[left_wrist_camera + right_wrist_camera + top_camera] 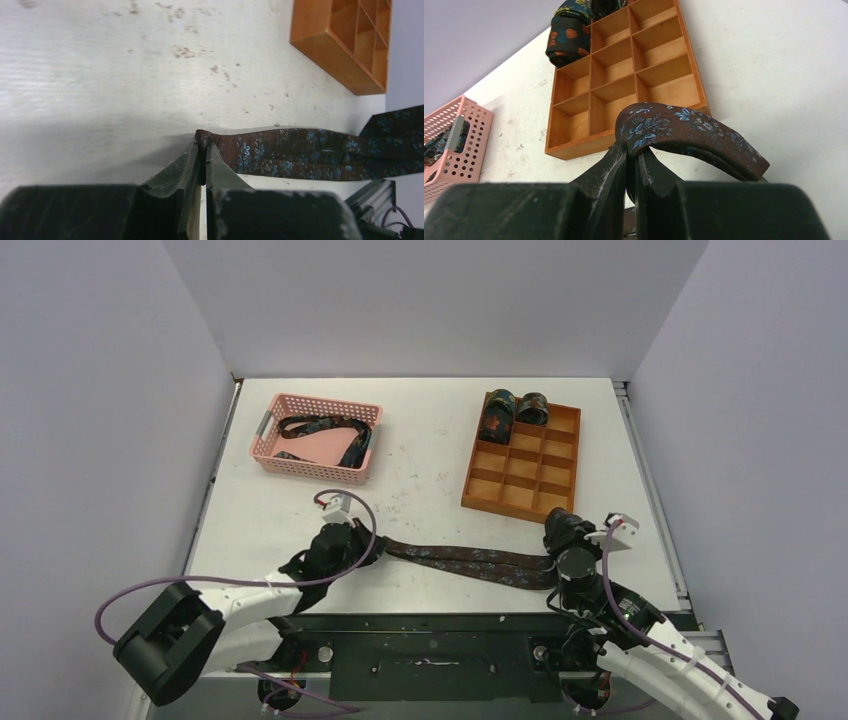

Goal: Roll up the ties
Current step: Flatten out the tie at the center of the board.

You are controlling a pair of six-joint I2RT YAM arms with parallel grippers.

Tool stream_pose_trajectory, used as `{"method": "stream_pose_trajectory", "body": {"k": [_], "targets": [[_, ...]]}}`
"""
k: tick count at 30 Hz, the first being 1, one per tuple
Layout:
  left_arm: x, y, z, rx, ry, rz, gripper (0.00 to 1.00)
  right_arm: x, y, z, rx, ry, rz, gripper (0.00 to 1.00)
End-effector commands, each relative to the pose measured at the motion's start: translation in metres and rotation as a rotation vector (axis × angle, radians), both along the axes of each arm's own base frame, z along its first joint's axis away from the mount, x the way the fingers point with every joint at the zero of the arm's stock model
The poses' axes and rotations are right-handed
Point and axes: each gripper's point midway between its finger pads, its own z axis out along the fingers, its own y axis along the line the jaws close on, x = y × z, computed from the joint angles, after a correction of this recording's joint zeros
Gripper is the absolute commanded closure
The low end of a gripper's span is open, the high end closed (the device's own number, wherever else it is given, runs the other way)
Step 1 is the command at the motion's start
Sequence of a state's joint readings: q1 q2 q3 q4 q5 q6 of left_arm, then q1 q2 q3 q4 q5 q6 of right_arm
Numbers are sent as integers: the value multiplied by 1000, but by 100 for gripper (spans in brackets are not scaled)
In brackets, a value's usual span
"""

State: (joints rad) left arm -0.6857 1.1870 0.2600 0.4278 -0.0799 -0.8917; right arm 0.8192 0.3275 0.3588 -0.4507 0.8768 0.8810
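Note:
A dark brown tie with small blue flowers lies doubled across the table's near edge between both arms. My left gripper is shut on its left end; in the left wrist view the tie runs off to the right. At the other end my right gripper is shut on the tie, whose fabric loops up over the fingertips. Three rolled ties stand in the back cells of the wooden divided tray. Another loose tie lies in the pink basket.
The wooden tray stands just beyond the right gripper, its rolled ties at the far corner. The pink basket is at the back left. Grey walls close in on both sides. Purple cables trail from the arms.

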Motion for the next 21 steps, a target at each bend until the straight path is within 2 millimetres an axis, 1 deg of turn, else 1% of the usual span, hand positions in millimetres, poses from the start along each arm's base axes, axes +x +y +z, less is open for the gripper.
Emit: {"method": "stream_pose_trajectory", "body": {"k": [1, 4, 7, 8, 9, 11, 12, 13, 15, 16, 19, 21], "targets": [[7, 37, 8, -10, -79, 213, 100, 1, -6, -3, 9, 5, -54, 95], [0, 56, 6, -19, -96, 284, 100, 0, -5, -8, 27, 12, -63, 95], [-2, 73, 13, -22, -138, 343, 100, 1, -5, -15, 40, 12, -67, 95], [-2, 77, 17, -29, -154, 358, 100, 2, -5, -14, 35, 6, -68, 95], [-2, 80, 23, -38, -175, 370, 100, 3, -5, -8, 18, -8, -65, 95], [-1, 86, 37, -51, -230, 387, 100, 7, -8, 14, -18, -62, -62, 95], [0, 88, 47, -70, -269, 390, 100, 8, -9, 26, -33, -91, -61, 95], [0, 90, 53, -78, -295, 391, 100, 10, -10, 35, -44, -114, -63, 95], [1, 92, 61, -84, -327, 400, 100, 11, -12, 46, -52, -145, -75, 95], [2, 93, 63, -82, -336, 403, 100, 12, -11, 48, -49, -153, -72, 95], [3, 92, 66, -80, -338, 400, 100, 16, -8, 46, -39, -163, -76, 95], [2, 93, 59, -58, -313, 401, 100, 16, -9, 33, -27, -141, -98, 95]]}}
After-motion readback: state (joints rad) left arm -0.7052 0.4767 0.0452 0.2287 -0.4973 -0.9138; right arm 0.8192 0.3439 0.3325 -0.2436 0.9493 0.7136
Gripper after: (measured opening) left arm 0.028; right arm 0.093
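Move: My left fingers already pinch one end of the tie; the middle of its span lies about 21 cm to their right, level ahead, some 4 cm lower. From my right hand, which holds the other end, that middle is roughly 20 cm left, level ahead and 13 cm down. From my left hand, the compartment tray stands about 25 cm ahead and 36 cm right, the pink basket about 29 cm ahead and 17 cm left. I keep both ends of the tie pinched and swing my left hand some 9 cm to the left, away from my right hand, first nearly level, then climbing about 6 cm as the wrist turns roughly 20 degrees counter-clockwise and the fingers tip up. My right hand sinks a little, then rises about 4 cm, easing slightly forward. ##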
